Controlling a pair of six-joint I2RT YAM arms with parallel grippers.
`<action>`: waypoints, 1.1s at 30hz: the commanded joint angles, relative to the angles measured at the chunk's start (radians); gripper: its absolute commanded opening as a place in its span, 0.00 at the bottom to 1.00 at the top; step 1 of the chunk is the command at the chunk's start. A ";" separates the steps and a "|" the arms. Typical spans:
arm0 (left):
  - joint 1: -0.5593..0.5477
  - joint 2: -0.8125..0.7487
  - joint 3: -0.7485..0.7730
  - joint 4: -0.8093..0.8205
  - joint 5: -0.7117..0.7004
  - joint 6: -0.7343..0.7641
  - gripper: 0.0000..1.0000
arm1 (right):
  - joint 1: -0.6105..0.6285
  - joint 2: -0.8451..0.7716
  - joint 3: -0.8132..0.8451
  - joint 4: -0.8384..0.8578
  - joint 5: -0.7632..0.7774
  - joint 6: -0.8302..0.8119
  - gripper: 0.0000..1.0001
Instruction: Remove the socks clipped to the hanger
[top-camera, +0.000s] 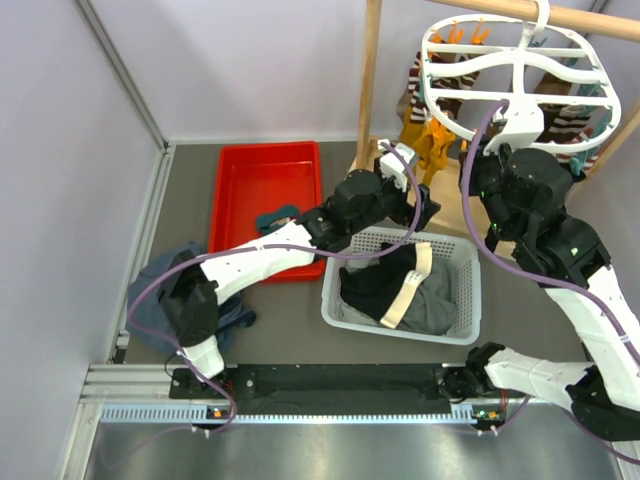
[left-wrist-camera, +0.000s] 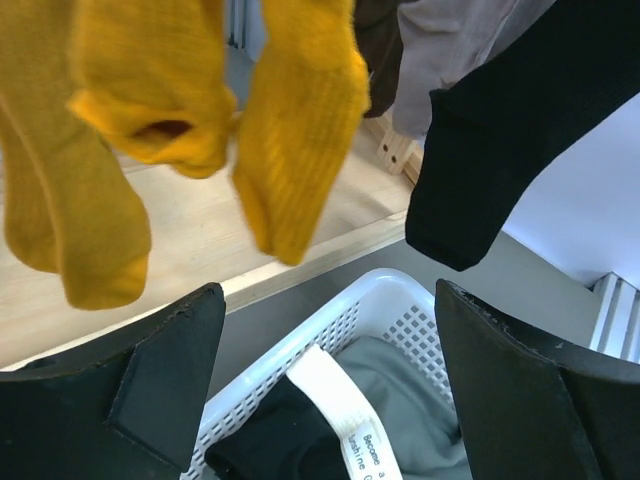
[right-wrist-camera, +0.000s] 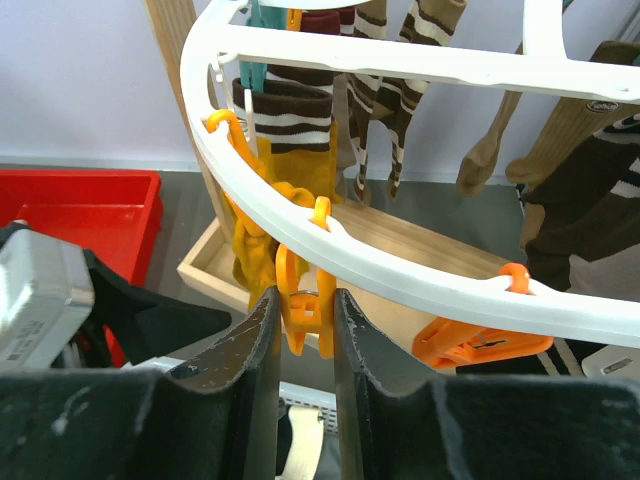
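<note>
The white oval hanger (top-camera: 515, 75) hangs from the wooden rack, with socks clipped round its rim. Brown-white striped socks (right-wrist-camera: 290, 110) and mustard socks (left-wrist-camera: 300, 120) hang from its near-left side, and a black sock (left-wrist-camera: 500, 150) hangs beside them. My right gripper (right-wrist-camera: 305, 298) is shut on an orange clip (right-wrist-camera: 300, 300) just under the hanger rim (right-wrist-camera: 400, 275). My left gripper (left-wrist-camera: 328, 295) is open and empty, just below the mustard socks and above the basket. A dark teal sock (top-camera: 277, 217) lies in the red tray.
A red tray (top-camera: 240, 190) sits at the left. The white basket (top-camera: 460, 300) below the hanger holds black and grey clothes. A blue-grey garment (top-camera: 165, 290) lies by the left arm's base. The rack's wooden pole (top-camera: 370, 70) and base board (left-wrist-camera: 200, 230) stand close behind my grippers.
</note>
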 joint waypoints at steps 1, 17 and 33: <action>-0.001 0.032 0.072 0.101 -0.048 0.022 0.89 | -0.014 -0.029 0.019 0.015 -0.014 0.009 0.22; -0.130 -0.040 -0.030 0.248 -0.272 0.110 0.00 | -0.027 -0.061 0.076 -0.115 0.053 0.098 0.38; -0.301 -0.022 -0.043 0.350 -0.530 0.322 0.00 | -0.027 0.126 0.530 -0.465 -0.091 0.212 0.56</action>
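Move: The lower part of the nearest yellow sock hangs about 4 cm ahead of the left hand, 2 cm to its right, its middle some 5 cm up. From there the black sock is roughly 12 cm right, 3 cm back and 5 cm up; the basket is about 16 cm back, 2 cm left and 22 cm below. The right hand already pinches an orange clip at its fingertips; the yellow sock is about 5 cm left of it, 2 cm ahead, 8 cm down. Left fingers shut on the yellow sock and draw back about 8 cm; right releases the clip, backing up and away. ##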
